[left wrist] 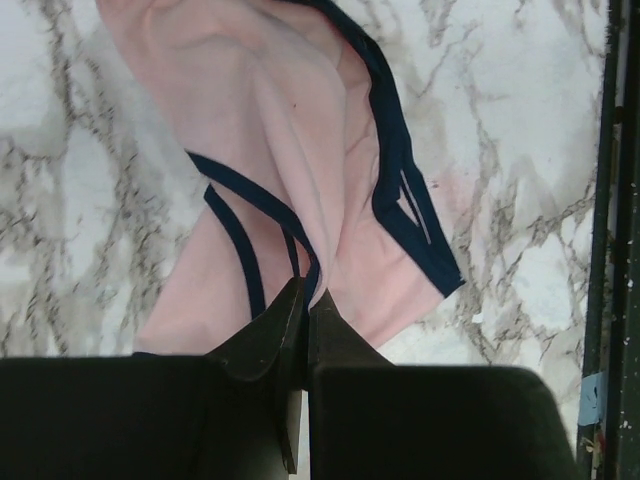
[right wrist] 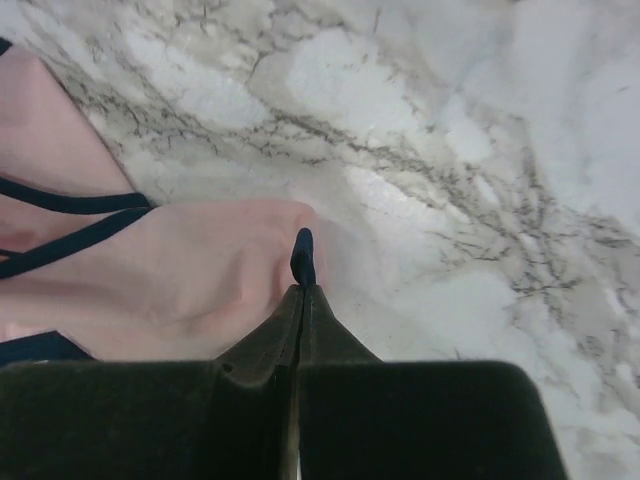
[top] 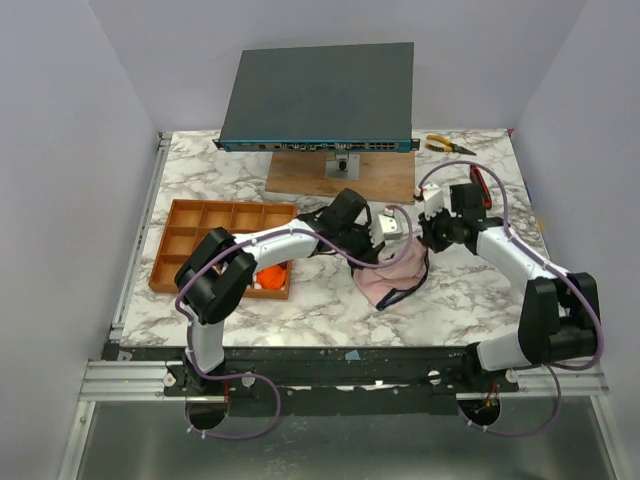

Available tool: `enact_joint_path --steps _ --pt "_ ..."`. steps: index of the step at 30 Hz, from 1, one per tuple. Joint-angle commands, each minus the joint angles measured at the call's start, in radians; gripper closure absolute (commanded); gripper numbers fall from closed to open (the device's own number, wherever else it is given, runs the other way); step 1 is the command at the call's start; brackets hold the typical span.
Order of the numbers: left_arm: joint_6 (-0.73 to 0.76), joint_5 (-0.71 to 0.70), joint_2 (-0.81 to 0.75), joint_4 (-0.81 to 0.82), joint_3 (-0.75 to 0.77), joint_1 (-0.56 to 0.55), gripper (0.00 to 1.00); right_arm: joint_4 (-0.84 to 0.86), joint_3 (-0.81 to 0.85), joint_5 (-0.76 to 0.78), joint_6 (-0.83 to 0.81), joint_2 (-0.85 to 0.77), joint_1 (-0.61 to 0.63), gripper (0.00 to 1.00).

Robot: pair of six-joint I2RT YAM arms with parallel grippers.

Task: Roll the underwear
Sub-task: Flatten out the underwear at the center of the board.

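Observation:
A pale pink underwear [top: 388, 282] with dark navy edging hangs between both grippers, its lower part resting on the marble table. My left gripper [top: 398, 240] [left wrist: 305, 290] is shut on a fold of the pink cloth [left wrist: 300, 150], which spreads out below it. My right gripper [top: 428, 240] [right wrist: 303, 288] is shut on the navy edge [right wrist: 302, 255] at the other side, with pink cloth [right wrist: 190, 280] trailing left. An orange underwear [top: 270, 275] lies in the near right compartment of the tray.
The orange-brown compartment tray [top: 200, 215] stands at the left. A dark flat device [top: 320, 95] sits on a wooden board [top: 300, 175] at the back. Yellow-handled pliers [top: 448, 145] and a red-handled tool [top: 480, 185] lie at the back right.

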Motion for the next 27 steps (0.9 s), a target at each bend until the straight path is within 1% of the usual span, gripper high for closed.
enact_joint_path --steps 1,7,12,14,17,23,27 --pt "-0.029 0.026 -0.005 -0.031 0.018 0.07 1.0 0.002 0.057 0.041 0.03 -0.078 -0.007 0.99" --pt "-0.033 0.039 -0.052 -0.115 0.079 0.123 1.0 -0.032 0.136 0.03 0.079 -0.162 -0.008 0.99" --pt "-0.006 0.007 -0.112 -0.262 0.185 0.152 1.0 -0.091 0.233 -0.033 0.117 -0.227 -0.008 0.99" --pt "0.002 -0.017 -0.139 -0.303 0.207 0.152 1.0 -0.105 0.244 -0.066 0.121 -0.258 -0.008 0.99" --pt "0.008 -0.041 -0.184 -0.342 0.218 0.152 1.0 -0.117 0.24 -0.129 0.121 -0.312 -0.008 0.99" --pt "0.031 -0.104 -0.258 -0.402 0.25 0.152 1.0 -0.152 0.272 -0.203 0.103 -0.347 -0.008 0.99" --pt "0.058 -0.117 -0.305 -0.451 0.258 0.152 1.0 -0.177 0.306 -0.232 0.12 -0.381 -0.008 0.99"
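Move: I already hold the underwear in both hands, low over the table. Its bunched middle lies about 5 cm right and 4 cm back of my left hand, and some 8 cm left and 8 cm back of my right, a few centimetres below both. The wooden board is roughly 22 cm ahead and 8 cm left of my left hand, the compartment tray about 35 cm left and 3 cm ahead. The box cutter sits some 15 cm ahead and 14 cm right of my right hand. Keeping both pinches shut, I hoist the underwear off its bunched lie: my right hand climbs about 20 cm, easing forward and then back while its fingers tip upward. My left first slides low, forward towards the wooden board and left, then rises some 15 cm, drawing slightly away from the right hand and turning a little counter-clockwise. ##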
